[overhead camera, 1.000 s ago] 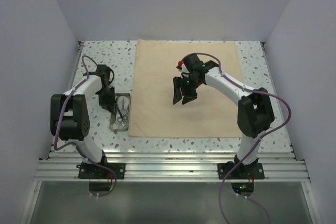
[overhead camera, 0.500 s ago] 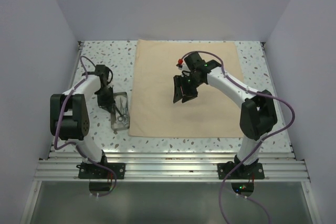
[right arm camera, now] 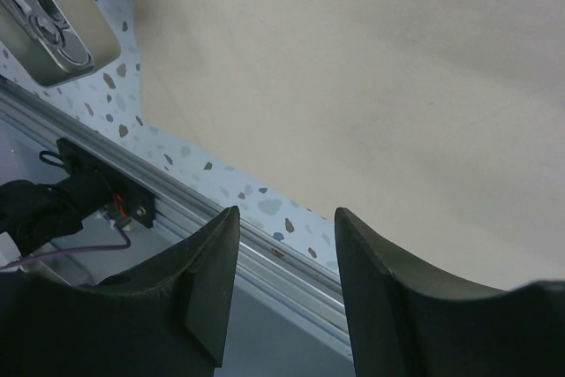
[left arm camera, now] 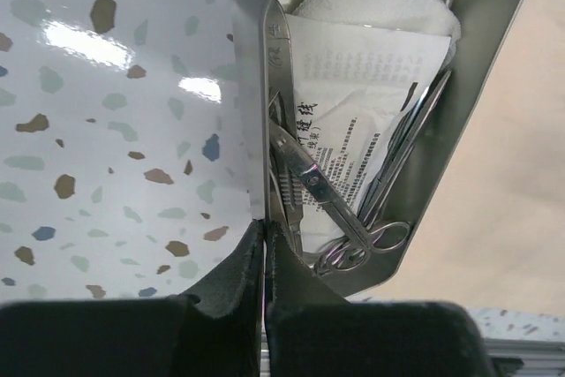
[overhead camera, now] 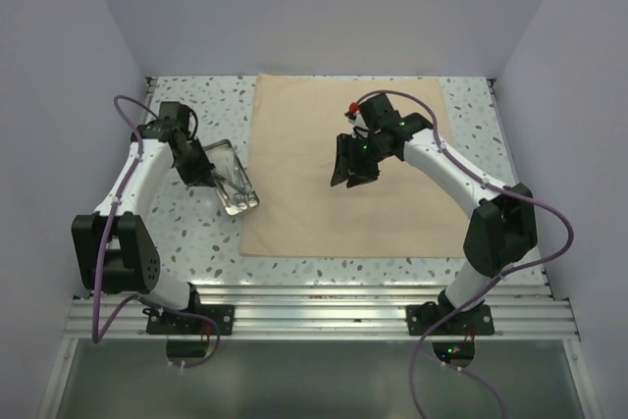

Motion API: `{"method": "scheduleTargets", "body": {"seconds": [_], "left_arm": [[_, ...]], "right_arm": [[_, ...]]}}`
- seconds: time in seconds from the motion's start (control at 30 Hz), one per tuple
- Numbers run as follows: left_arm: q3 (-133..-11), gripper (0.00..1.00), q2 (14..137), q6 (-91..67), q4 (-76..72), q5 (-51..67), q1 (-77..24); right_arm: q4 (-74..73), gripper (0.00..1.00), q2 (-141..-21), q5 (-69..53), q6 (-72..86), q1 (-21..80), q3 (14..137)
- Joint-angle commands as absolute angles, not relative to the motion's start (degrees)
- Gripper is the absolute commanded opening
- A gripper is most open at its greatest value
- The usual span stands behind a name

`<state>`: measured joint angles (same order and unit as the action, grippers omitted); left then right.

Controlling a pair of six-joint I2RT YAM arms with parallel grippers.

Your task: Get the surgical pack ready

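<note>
The beige cloth (overhead camera: 392, 213) lies flat in the middle of the table. A small steel tray (overhead camera: 236, 183) sits askew at the cloth's left edge, one corner over the cloth. It holds silver scissor-like instruments (left arm camera: 328, 193), a printed white packet (left arm camera: 362, 86) and white gauze (left arm camera: 388, 6). My left gripper (left arm camera: 264, 227) is shut on the tray's thin left rim (left arm camera: 250, 86). My right gripper (overhead camera: 351, 176) hangs open over the cloth (right arm camera: 371, 68), with nothing between its fingers (right arm camera: 212, 262).
Speckled tabletop (overhead camera: 186, 233) surrounds the cloth. An aluminium rail (overhead camera: 314, 316) runs along the near edge by the arm bases. White walls close in the table on the left, right and back.
My left gripper closed on the tray's rim and swung the tray up and to the right, turning it askew toward the cloth. My right arm drifted slightly right and back.
</note>
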<state>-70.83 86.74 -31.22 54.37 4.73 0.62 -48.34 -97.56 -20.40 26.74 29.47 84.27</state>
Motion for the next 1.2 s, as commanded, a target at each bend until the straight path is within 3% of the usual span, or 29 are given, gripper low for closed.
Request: {"method": "scheduleTargets", "body": {"seconds": [0.0,0.3,0.63,0.87,1.17], "left_arm": [[-73.74,0.0,84.46,-39.37,53.36,11.42,-0.95],[-76.46,0.0,92.02,-56.59,41.23,13.19,-18.0],[-83.82,0.0,107.45,-70.66,30.68,13.52,-27.06],[-93.86,0.0,117.59,-74.88,28.74,17.13,-30.15],[-87.99,0.0,119.27,-75.77,20.41,25.57,-30.15]], "right_arm": [[-47.11,0.51,-92.99,-19.51,28.92,27.43,83.93],[-50.1,0.5,-86.85,-17.48,30.76,19.18,81.66],[-50.28,0.5,-83.58,-16.61,30.5,13.45,76.29],[-49.48,0.5,-84.55,-16.26,30.15,10.73,75.32],[-48.25,0.5,-87.27,-15.38,30.32,10.19,75.5]]}}
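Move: The steel tray hangs from the left fingers by its left rim, its middle some 5 cm to their right and 2 cm lower. The middle of the cloth lies about 38 cm to the left hand's right, 13 cm ahead and 12 cm below, with the empty right gripper near the way, roughly 34 cm right and 3 cm back. From the right hand, the cloth's middle is some 17 cm ahead, 4 cm to the right and 15 cm below. The loaded tray, still pinched by its left rim, is swept about 30 cm to the right and some 8 cm forward over the cloth. The left hand lifts a touch, then sinks to about 5 cm below its start and slows, rolling some 30 degrees so its fingers slant down to the right. The empty right hand, half open, clears the way, going about 13 cm right and turning clockwise. ##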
